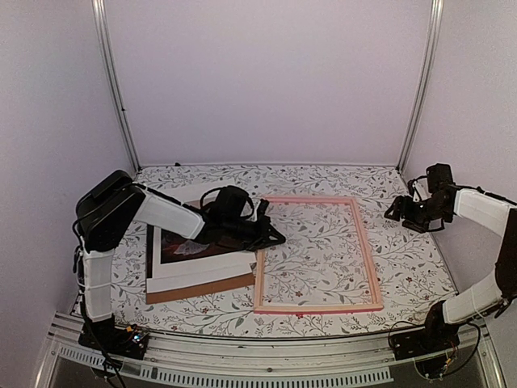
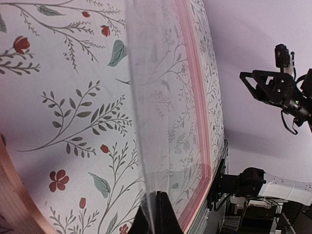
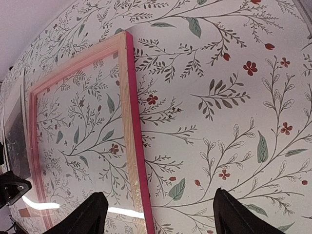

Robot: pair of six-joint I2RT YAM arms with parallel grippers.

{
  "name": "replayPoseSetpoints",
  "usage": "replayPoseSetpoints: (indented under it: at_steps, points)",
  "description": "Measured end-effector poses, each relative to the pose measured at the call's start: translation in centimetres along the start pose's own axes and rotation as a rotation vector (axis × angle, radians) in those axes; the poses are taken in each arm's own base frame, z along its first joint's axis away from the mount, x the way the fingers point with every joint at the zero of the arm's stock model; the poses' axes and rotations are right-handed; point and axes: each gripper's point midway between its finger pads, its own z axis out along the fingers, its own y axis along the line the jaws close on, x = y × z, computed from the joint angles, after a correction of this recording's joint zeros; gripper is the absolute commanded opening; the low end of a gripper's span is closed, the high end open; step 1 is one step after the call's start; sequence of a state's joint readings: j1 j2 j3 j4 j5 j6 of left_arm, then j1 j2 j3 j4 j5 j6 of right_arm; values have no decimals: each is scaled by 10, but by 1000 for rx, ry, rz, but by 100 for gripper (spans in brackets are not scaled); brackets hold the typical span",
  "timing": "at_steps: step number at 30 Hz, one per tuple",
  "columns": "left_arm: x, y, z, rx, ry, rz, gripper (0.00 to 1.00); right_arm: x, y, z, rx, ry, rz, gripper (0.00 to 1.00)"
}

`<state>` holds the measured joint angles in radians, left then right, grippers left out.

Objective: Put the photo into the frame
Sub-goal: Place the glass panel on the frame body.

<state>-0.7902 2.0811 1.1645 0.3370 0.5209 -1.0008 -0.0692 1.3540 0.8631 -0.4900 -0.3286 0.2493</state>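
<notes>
The pink frame [image 1: 319, 308] lies flat at the table's middle, with the flowered cloth showing through it. The photo [image 1: 174, 245] lies left of it in a stack, a dark reddish print largely covered by my left arm. My left gripper [image 1: 277, 237] hovers at the frame's left rail, shut on the edge of a clear sheet [image 2: 151, 107]. That sheet runs away from the gripper [image 2: 157, 207] over the frame's pink rail [image 2: 197, 97]. My right gripper [image 1: 397, 212] hangs open beyond the frame's right rail [image 3: 131, 126]. In its wrist view the gripper [image 3: 161, 214] holds nothing.
A white card mat [image 1: 206, 267] and a brown board [image 1: 212, 284] lie in the same stack as the photo. Metal posts [image 1: 113, 81] stand at the back corners, in front of the pale walls. The table's metal front rail [image 1: 242, 360] runs along the near side.
</notes>
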Motion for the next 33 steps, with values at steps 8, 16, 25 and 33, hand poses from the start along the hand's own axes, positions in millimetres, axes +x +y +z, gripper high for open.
replayPoseSetpoints:
  at_steps: [8,16,25,33]
  points:
    - [3,6,-2,-18,0,-5,0,8,10,14,-16,38,-30,78]
    - [6,10,-4,-28,2,-10,0,17,20,25,-28,68,-61,79]
    - [7,11,-4,-30,4,-11,0,32,31,38,-43,107,-101,83]
    - [8,13,-4,-32,3,-11,0,41,33,45,-23,129,-114,99]
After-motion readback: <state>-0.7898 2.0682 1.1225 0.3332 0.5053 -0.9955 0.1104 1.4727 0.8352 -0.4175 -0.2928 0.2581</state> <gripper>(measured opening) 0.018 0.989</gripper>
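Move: The left hand already grips the glass panel at its left edge; the middle of the frame body lies about 10 cm to its right, 3 cm farther out and 5 cm below. The frame's left rail is some 6 cm to this hand's left, the photo stack about 25 cm left, both 2–3 cm ahead. From the empty right hand the frame's right rail is roughly 7 cm left, level with it and 10 cm down, the frame's middle about 22 cm left. The right hand comes in from the side towards the frame's right rail, some 5 cm left while sinking about 4 cm and turning roughly 10 degrees counter-clockwise, and its already wide fingers spread fully just before the end, still clear of the rail. Meanwhile the left hand keeps its pinch on the glass panel's left edge and eases it down and left towards the frame's left rail, about 1 cm each way, slowing almost to a stop. ##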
